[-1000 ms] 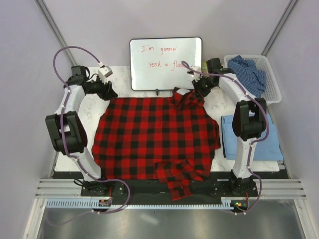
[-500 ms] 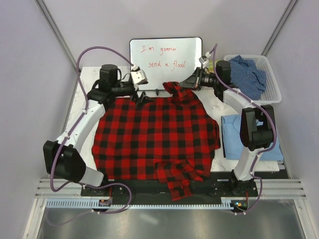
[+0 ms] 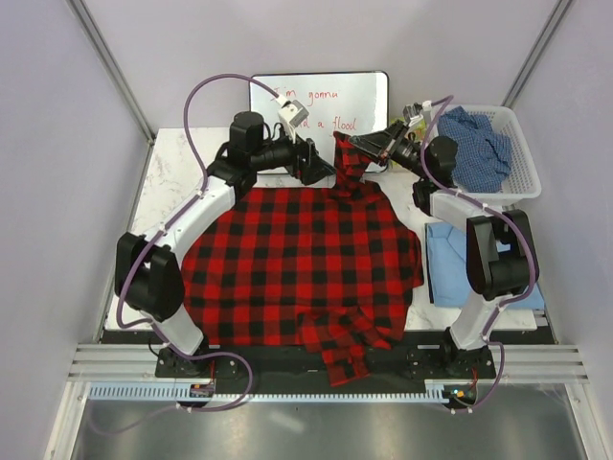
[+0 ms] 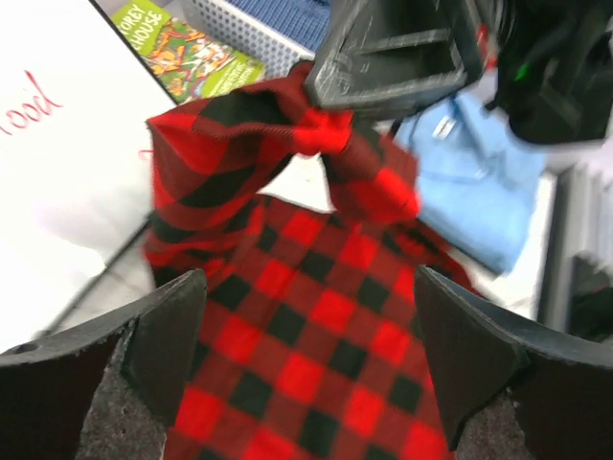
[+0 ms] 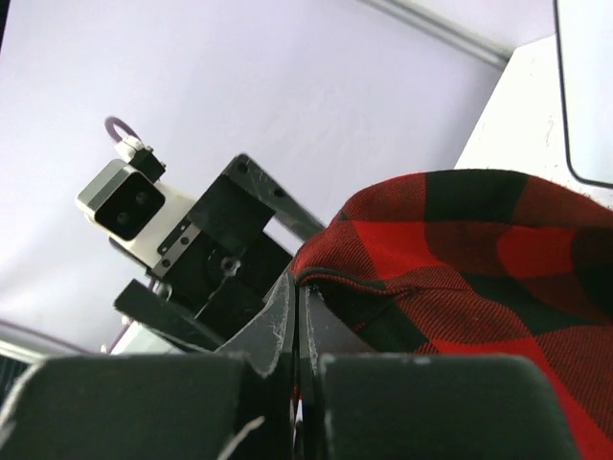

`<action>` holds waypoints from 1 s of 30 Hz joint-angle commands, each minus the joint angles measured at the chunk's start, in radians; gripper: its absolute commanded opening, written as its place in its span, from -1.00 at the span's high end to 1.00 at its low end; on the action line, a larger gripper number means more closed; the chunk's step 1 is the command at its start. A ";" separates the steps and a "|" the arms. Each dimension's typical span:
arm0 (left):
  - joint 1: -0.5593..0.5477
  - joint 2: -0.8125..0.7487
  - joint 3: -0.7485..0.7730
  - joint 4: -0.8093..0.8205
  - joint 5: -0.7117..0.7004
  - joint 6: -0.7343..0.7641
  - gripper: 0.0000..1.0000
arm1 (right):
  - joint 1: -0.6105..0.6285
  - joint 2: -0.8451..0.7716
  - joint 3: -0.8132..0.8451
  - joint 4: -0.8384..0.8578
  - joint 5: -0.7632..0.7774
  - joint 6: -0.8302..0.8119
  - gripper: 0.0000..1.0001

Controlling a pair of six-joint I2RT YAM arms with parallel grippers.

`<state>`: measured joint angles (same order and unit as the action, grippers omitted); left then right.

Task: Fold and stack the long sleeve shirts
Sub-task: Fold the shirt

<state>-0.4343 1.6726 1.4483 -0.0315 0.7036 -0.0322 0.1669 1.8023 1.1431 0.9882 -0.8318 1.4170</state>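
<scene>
The red-and-black checked flannel shirt (image 3: 297,259) lies spread over the middle of the table. My right gripper (image 3: 356,144) is shut on a fold of its far edge (image 5: 460,240) and holds that part lifted at the back. My left gripper (image 3: 321,171) hangs wide open just to the left of the lifted fold, facing it, with only flannel (image 4: 316,316) below its fingers (image 4: 168,335). A folded light blue shirt (image 3: 498,273) lies at the right edge. The darker blue speckled shirt (image 3: 479,139) sits in the basket.
A whiteboard (image 3: 330,101) with red writing stands at the back centre, right behind both grippers. The white basket (image 3: 522,177) is at the back right. A green book (image 4: 187,62) lies by the basket. One flannel sleeve (image 3: 350,350) hangs over the near edge.
My left arm swung from the back left corner to the back centre, and its gripper opened wide. My right gripper lifted the flannel's far edge up and slightly left.
</scene>
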 commanded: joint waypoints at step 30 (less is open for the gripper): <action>-0.035 0.161 0.488 -0.927 -0.085 0.915 0.96 | -0.067 -0.196 0.263 -1.051 -0.221 -1.381 -0.77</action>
<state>-0.4583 1.8053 1.8648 -0.6292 0.6090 0.3454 0.1276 1.7073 1.2751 0.4652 -0.9691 0.7284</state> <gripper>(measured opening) 0.030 0.881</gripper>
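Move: The shirt's raised sleeve end, held in my right fingers, is about 5 cm to the right of my open left hand, level with it front to back and 1 cm lower. The shirt body's middle lies some 24 cm back, 4 cm left and 23 cm below that hand. From my right hand, my left hand is about 7 cm left, 2 cm back and 2 cm lower; the green book is 16 cm right, 4 cm ahead and 23 cm down. I pass the sleeve end from hand to hand in mid-air: my right hand carries it about 2.5 cm left while my left hand eases some 3 cm right, dips slightly and closes until it pinches the cloth. Then my right fingers open, let go and back off about 4 cm to the right, wrist turning, while my left hand keeps its pinch and draws back some 4 cm left, wrist rolling. ##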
